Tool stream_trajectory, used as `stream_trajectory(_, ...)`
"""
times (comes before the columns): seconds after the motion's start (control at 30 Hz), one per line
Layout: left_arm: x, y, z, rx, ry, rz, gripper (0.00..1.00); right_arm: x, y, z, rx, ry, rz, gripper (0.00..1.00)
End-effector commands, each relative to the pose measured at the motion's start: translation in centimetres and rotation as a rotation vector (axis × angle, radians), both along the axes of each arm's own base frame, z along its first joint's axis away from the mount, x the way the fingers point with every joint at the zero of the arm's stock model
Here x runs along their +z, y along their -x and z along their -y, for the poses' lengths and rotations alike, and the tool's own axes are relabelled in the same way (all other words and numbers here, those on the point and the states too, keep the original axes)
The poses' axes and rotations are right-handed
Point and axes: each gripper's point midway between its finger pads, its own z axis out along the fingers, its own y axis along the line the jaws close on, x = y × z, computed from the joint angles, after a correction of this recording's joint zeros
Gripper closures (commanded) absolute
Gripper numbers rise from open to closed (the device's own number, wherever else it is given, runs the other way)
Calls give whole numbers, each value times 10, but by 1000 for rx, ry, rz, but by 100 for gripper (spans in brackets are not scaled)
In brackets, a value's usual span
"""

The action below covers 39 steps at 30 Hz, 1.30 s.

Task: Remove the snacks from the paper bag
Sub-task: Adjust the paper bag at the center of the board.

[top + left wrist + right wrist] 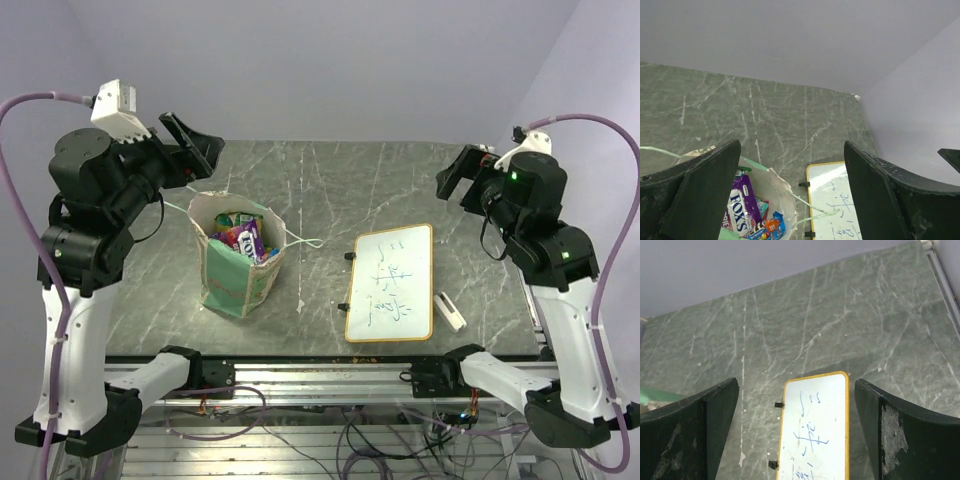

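Observation:
The paper bag (236, 283) stands upright on the table left of centre, cream with green side panels, its mouth open. Several snack packets (243, 238) fill it: a purple packet (742, 202), plus green, pink and small blue ones. My left gripper (196, 148) hangs open high above and behind the bag; in its wrist view (792, 200) the bag's rim (771, 175) lies between the fingers. My right gripper (457, 176) is open and empty, high over the back right of the table (796, 440).
A yellow-framed whiteboard (391, 282) with blue writing lies right of the bag; it also shows in the right wrist view (815, 430). A small white eraser block (451, 311) lies beside its right edge. The bag's string handle (303, 243) trails towards the whiteboard.

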Motion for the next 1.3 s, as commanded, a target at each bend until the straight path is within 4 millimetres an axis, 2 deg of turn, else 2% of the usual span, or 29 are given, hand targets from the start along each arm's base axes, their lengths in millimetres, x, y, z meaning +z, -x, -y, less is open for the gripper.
stream_trajectory(0.0, -4, -18, -18, 110, -23, 5, 4, -16, -13, 9, -70, -25, -56, 0)
stream_trajectory(0.13, -10, -24, -26, 161, -33, -12, 3, -20, -23, 1, -34, -67, -54, 0)
stream_trajectory(0.23, -11, -22, -32, 192, -34, -9, 2, -26, -25, -5, 10, -92, -57, 0)
stream_trajectory(0.37, -11, -12, -40, 222, -28, 2, 1, -37, -19, -12, 2, -203, -81, 0)
stream_trajectory(0.6, -10, 13, -46, 233, 3, 6, 0, -37, -9, -45, 146, -405, -39, 0)
stream_trajectory(0.73, -6, 28, -44, 215, 23, 13, 2, -41, -9, -78, 277, -568, -85, 0)
stream_trajectory(0.9, -2, 45, -48, 220, 36, 13, 2, -45, -6, -131, 470, -804, -199, 0)
stream_trajectory(1.03, 2, 57, -51, 222, 42, 13, 3, -58, -2, -177, 543, -839, -319, 0)
stream_trajectory(1.17, 1, 65, -50, 217, 62, -4, 4, -84, 12, -229, 572, -800, -501, 0)
stream_trajectory(1.27, -1, 69, -48, 208, 90, -19, 5, -99, 18, -255, 538, -829, -609, 0)
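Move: The paper bag is almost beneath the left hand, its middle about 2 cm back, 2 cm to the left and 35 cm below. From the right hand it lies some 41 cm to the left, 4 cm back and 27 cm below, with its right handle loop about 12 cm to the right of the bag's middle and near its top. The whiteboard's middle is 6 cm to the right hand's left, 4 cm back and 39 cm below. After a small dip forward and down, the open right hand sweeps left over the whiteboard towards the bag's right handle, faster and faster for about 23 cm while sinking some 10 cm, its left side rolling up about 45 degrees as the fingers swing left and tip down. Meanwhile the left hand, also wide open, first dips 2–3 cm forward and down, then draws back to end some 6 cm behind its start and 5 cm farther left, turning slightly counter-clockwise; neither hand touches the bag. ##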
